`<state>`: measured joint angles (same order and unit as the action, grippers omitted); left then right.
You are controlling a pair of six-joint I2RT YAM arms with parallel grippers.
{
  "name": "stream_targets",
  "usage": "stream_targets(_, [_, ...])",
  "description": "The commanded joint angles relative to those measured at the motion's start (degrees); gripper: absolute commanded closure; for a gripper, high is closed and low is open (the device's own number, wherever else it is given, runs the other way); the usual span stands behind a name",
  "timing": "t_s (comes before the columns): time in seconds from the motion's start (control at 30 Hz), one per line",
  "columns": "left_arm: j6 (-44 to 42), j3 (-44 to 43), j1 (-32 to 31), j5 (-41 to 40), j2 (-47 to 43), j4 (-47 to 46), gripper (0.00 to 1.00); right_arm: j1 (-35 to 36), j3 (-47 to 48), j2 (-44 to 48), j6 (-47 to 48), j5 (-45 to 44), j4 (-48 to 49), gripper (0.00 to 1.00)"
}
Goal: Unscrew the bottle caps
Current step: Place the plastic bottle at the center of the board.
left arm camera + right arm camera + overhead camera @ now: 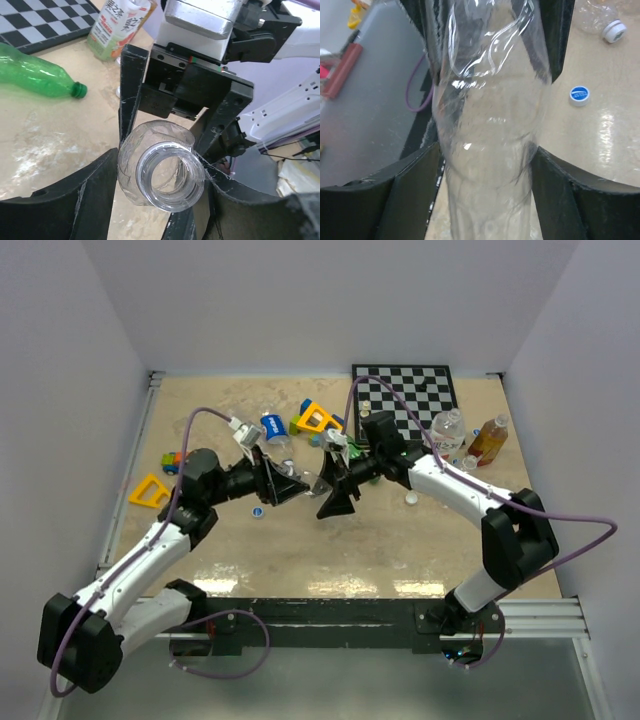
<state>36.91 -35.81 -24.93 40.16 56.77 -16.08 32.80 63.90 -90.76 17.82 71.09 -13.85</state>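
A crumpled clear bottle [314, 480] hangs above the table between both grippers. Its neck [171, 176] is open, with no cap on it. My left gripper [162, 172] is shut on the neck end, one finger against each side. My right gripper [487, 160] holds the bottle's body [490, 125], pads against both sides. A loose blue cap [579, 95] and a white cap [613, 31] lie on the table. In the top view the blue cap [258, 511] is below the left gripper [298, 484], the white cap [411, 498] beside the right arm. A green bottle [35, 75] lies with its green cap [78, 90] on.
A chessboard [405, 390] lies at the back right. Beside it stand a clear water bottle [448, 430] and an orange tea bottle [488, 440]. A blue-labelled bottle [272, 428] and bright toy blocks [318, 420] lie at the back middle, more blocks [150, 490] at left.
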Motion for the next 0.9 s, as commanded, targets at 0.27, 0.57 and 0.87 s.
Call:
stream_targets(0.27, [-21.9,-11.5,6.2,-23.7,-8.0,32.0,1.0,-2.6,3.7,2.3,6.2,-17.7,-3.9,0.02])
stream_targets(0.57, [-31.0,-24.5,11.6,-45.6,4.8,33.7,1.0,-2.8,3.2,3.7,6.9,-19.8,-3.9,0.02])
stream_targets(0.87, [-30.8,-27.6,22.7,-37.8,18.4,28.1,1.0,-2.8,3.1,4.5,7.4,-20.7,-4.2,0.02])
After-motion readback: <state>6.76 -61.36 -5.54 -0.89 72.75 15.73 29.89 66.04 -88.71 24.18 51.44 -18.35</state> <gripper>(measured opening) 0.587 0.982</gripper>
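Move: The uncapped bottle sits in the left hand's fingers, mouth towards its palm and base still between the opening right fingers. Its way leads to bare table about 22 cm ahead of the left hand, 26 cm left and 21 cm below, or roughly 22 cm ahead and 33 cm left of the right hand. From the left hand, the toy car lies about 20 cm ahead and 39 cm left, the yellow-capped bottle 30 cm ahead and 18 cm left. The bottle comes out of the right fingers, which finish opening wide while that hand shifts about 6 cm forward and slightly down and right. Gripping it steadily, the left hand carries it left, then increasingly forward too, some 27 cm in all towards the bare table by the toy car. Its wrist swings counter-clockwise and rolls until the fingers point forward and down, sinking a little last. ##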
